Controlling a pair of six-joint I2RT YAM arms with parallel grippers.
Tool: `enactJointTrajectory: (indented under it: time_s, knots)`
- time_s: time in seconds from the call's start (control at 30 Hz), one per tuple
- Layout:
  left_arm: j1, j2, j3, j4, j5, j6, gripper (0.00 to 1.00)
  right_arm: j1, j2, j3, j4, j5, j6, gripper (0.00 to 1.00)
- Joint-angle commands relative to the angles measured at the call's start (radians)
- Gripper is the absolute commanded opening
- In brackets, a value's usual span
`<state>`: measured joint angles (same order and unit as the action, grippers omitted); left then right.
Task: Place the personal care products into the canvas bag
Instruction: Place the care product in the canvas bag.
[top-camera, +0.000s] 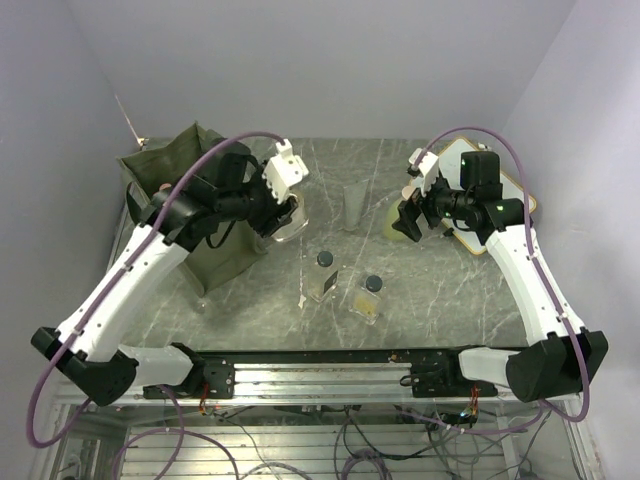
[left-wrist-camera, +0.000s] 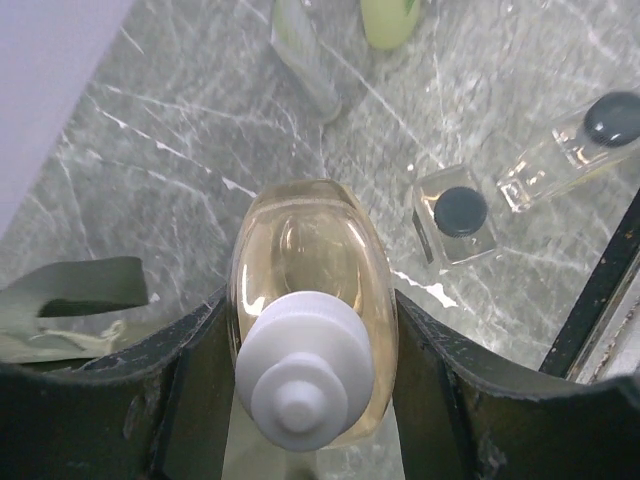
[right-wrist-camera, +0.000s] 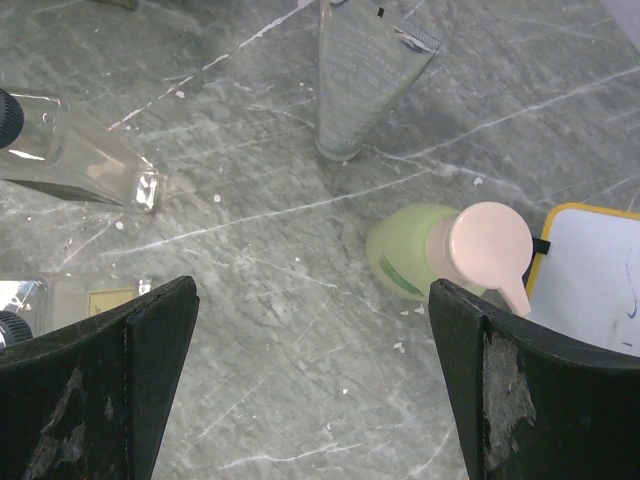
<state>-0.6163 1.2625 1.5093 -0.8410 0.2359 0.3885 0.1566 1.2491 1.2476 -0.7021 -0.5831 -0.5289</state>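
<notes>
My left gripper (left-wrist-camera: 310, 385) is shut on a cream-amber bottle (left-wrist-camera: 310, 260) with a white cap, one finger on each side. In the top view this bottle (top-camera: 290, 222) hangs just right of the olive-green canvas bag (top-camera: 185, 205), which stands upright at the back left. Two clear square bottles with dark caps (top-camera: 322, 275) (top-camera: 368, 298) stand mid-table. A translucent grey tube (right-wrist-camera: 365, 70) stands upright behind them. My right gripper (right-wrist-camera: 310, 380) is open above the table, its right finger close beside a yellow-green bottle (right-wrist-camera: 415, 255) with a pink pump top.
A yellow-framed whiteboard (top-camera: 500, 195) lies at the back right, under the right arm and touching distance from the yellow-green bottle. The bag's strap (left-wrist-camera: 70, 290) shows at the left of the left wrist view. Walls close the table on the left, back and right.
</notes>
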Motion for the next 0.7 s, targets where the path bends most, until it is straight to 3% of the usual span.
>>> enactJointTrajectory:
  time_s: [0.0,0.37,0.67]
  knots:
    - [0.027,-0.059,0.157,0.028,0.089,-0.012,0.07,-0.002,0.013,0.034,0.002,0.009,-0.014,1.0]
    - [0.174,-0.08,0.411,0.022,0.118,-0.162,0.07,0.0,0.001,0.016,0.016,0.005,0.009,1.0]
    - [0.375,-0.095,0.469,0.072,-0.007,-0.31,0.07,0.003,-0.006,0.013,0.023,-0.002,0.025,1.0]
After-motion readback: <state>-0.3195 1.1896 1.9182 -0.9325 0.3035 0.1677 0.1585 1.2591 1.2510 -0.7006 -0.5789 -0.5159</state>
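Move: The amber bottle with the white cap is already in the left hand. The canvas bag it is meant for has its middle about 18 cm left, 10 cm ahead and 19 cm below that hand. The clear bottle stands some 6 cm right and 1 cm ahead, 25 cm down. The grey tube is roughly 13 cm right and 17 cm ahead, 25 cm down. From the right hand the bag lies about 40 cm left, 5 cm ahead and 12 cm lower. The amber bottle, still pinched in the left fingers, is carried on upward by about 16 cm. The rise goes almost straight up at first, then bends left some 8 cm, across towards the bag's right rim and well above it. The wrist swings the fingers up to nearly level and round counter-clockwise, so that they point more forward; the grip keeps its width. ##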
